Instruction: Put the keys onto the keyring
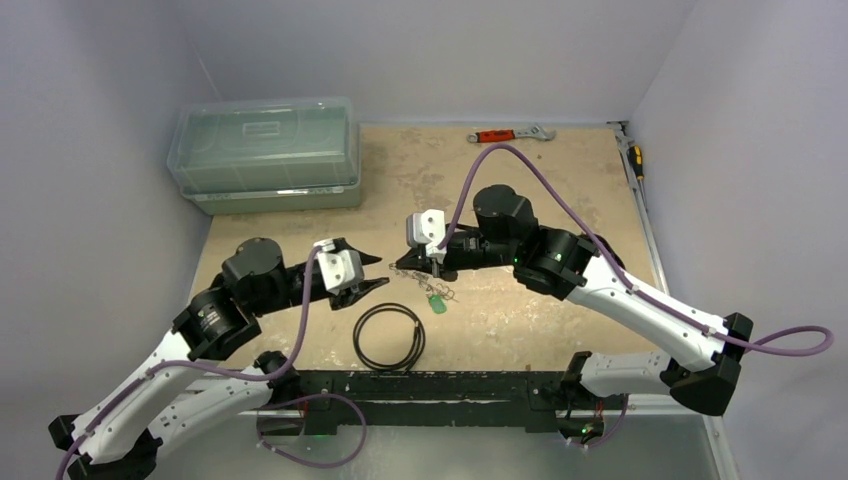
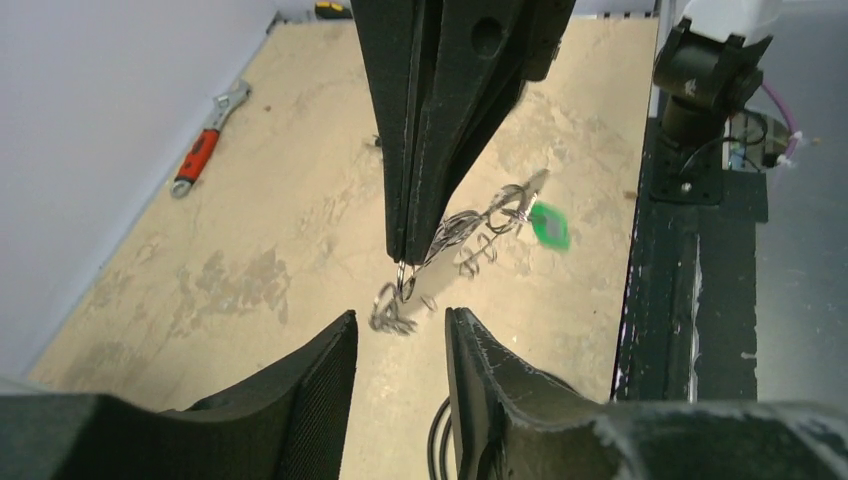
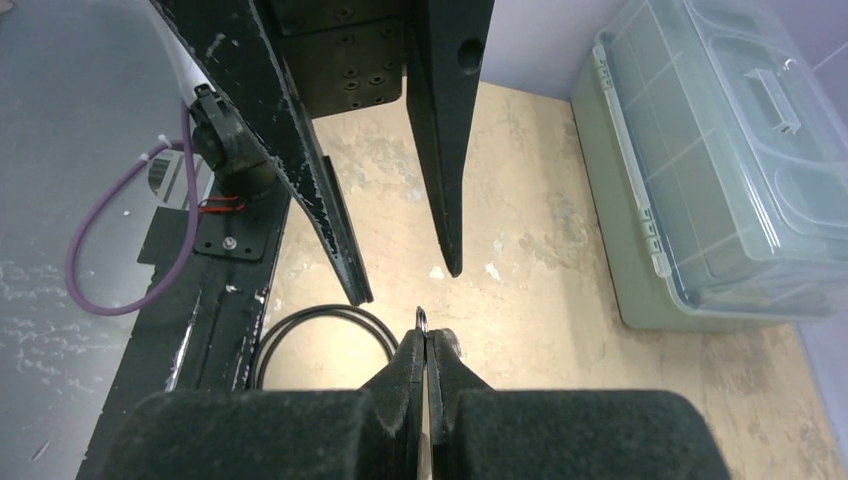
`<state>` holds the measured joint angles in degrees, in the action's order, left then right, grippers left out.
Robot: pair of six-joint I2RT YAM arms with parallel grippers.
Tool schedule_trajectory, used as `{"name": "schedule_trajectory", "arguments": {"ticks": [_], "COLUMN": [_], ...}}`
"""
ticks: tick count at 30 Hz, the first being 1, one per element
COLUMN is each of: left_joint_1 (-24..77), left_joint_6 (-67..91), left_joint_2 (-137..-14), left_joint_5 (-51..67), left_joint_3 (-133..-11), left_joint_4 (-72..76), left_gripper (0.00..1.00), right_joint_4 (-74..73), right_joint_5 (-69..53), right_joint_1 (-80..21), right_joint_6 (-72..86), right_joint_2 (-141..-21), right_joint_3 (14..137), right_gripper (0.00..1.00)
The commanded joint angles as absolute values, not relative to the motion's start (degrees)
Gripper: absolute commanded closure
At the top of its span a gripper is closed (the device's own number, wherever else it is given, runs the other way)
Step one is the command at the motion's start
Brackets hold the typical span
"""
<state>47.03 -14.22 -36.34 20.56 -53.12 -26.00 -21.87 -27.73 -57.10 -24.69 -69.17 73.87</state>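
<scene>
My right gripper (image 1: pixel 434 266) is shut on a thin silvery wire loop, the keyring (image 3: pixel 422 318), whose edge pokes out past its tips (image 3: pixel 425 338). In the left wrist view its closed fingers (image 2: pixel 415 200) hang the ring (image 2: pixel 404 283) well above the table. The keys (image 2: pixel 480 228) trail off in a silvery string to a green piece (image 2: pixel 549 225), and another small silvery cluster (image 2: pixel 390 312) lies under the ring. My left gripper (image 2: pixel 400 318) faces them, open, with nothing between its fingers, a short way from the ring (image 1: pixel 377 272).
A round black cable coil (image 1: pixel 389 337) lies near the front edge, below the grippers. A lidded clear plastic box (image 1: pixel 265 155) stands at the back left. A red-handled wrench (image 1: pixel 510 134) lies at the back edge, a screwdriver (image 1: pixel 636 156) along the right wall.
</scene>
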Motion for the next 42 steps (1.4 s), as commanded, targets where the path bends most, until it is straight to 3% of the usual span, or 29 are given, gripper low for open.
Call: {"name": "schedule_trajectory", "arguments": {"ticks": [1,19,21,23,31,36,38,42], "left_joint_1": [47.34,47.37,47.3,47.39,47.41,47.35,47.35,47.32], "left_joint_6": [-16.04,-16.08,-16.18,-16.25,-14.62,-11.83,-10.72,-8.44], "left_joint_2": [-38.96,-43.09,-43.36,-43.65,-40.53,-35.23,-32.85,-29.23], "left_joint_5": [19.89,22.26,22.77,22.99,24.53,25.92,25.99,26.27], "left_joint_3": [-56.65,-54.68,-54.2,-53.91,-49.12,-43.87,-42.1,-39.47], "left_joint_4": [-30.14,-22.1,-21.18,-20.45,-12.31,-3.46,0.1,5.67], "left_gripper": [0.65,0.84,0.88,0.99,1.0,1.0,1.0,1.0], "right_joint_4": [-20.82,-20.76,-20.57,-20.41,-16.73,-10.82,-9.51,-8.06], "right_joint_5": [-26.59,-26.72,-27.0,-27.41,-25.94,-23.57,-25.15,-31.27], "right_joint_1": [-57.3,-57.31,-57.3,-57.3,-57.31,-55.89,-54.81,-52.37], "right_joint_6": [-25.2,-25.3,-25.3,-25.31,-24.67,-22.78,-22.25,-21.36], "right_joint_2": [-69.08,-68.26,-68.08,-67.9,-64.63,-59.26,-57.43,-55.7], "right_joint_3": [74.97,74.37,74.23,74.17,71.84,68.06,66.97,65.86], "right_gripper": [1.0,1.0,1.0,1.0,1.0,0.61,0.55,0.54]}}
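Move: The left hand, empty and partly open, has the keyring edge that the right fingers pinch about 2 cm to its right, 2 cm ahead and 2 cm below. The green tag dangles from the ring roughly 8 cm right of the left hand, 1 cm nearer the base and 8 cm lower; the coiled black cable lies some 30 cm beneath that hand, 3 cm nearer the base and neither left nor right. From the right hand, the held edge sits level fore and aft, about 1 cm left and 1 cm below. While the right hand keeps its pinch on the keyring nearly in place, the left hand eases about 2 cm right, with some 1.5 cm each of forward and down, and closes fully on the edge sticking out of the right fingertips, then draws back about 2 cm and lifts a little with the ring pinched. Only once the left has shut does the right hand open about halfway, let go of the ring and back off up and to its right, some 6 cm in all, its fingertips tipping up about 10 degrees. ##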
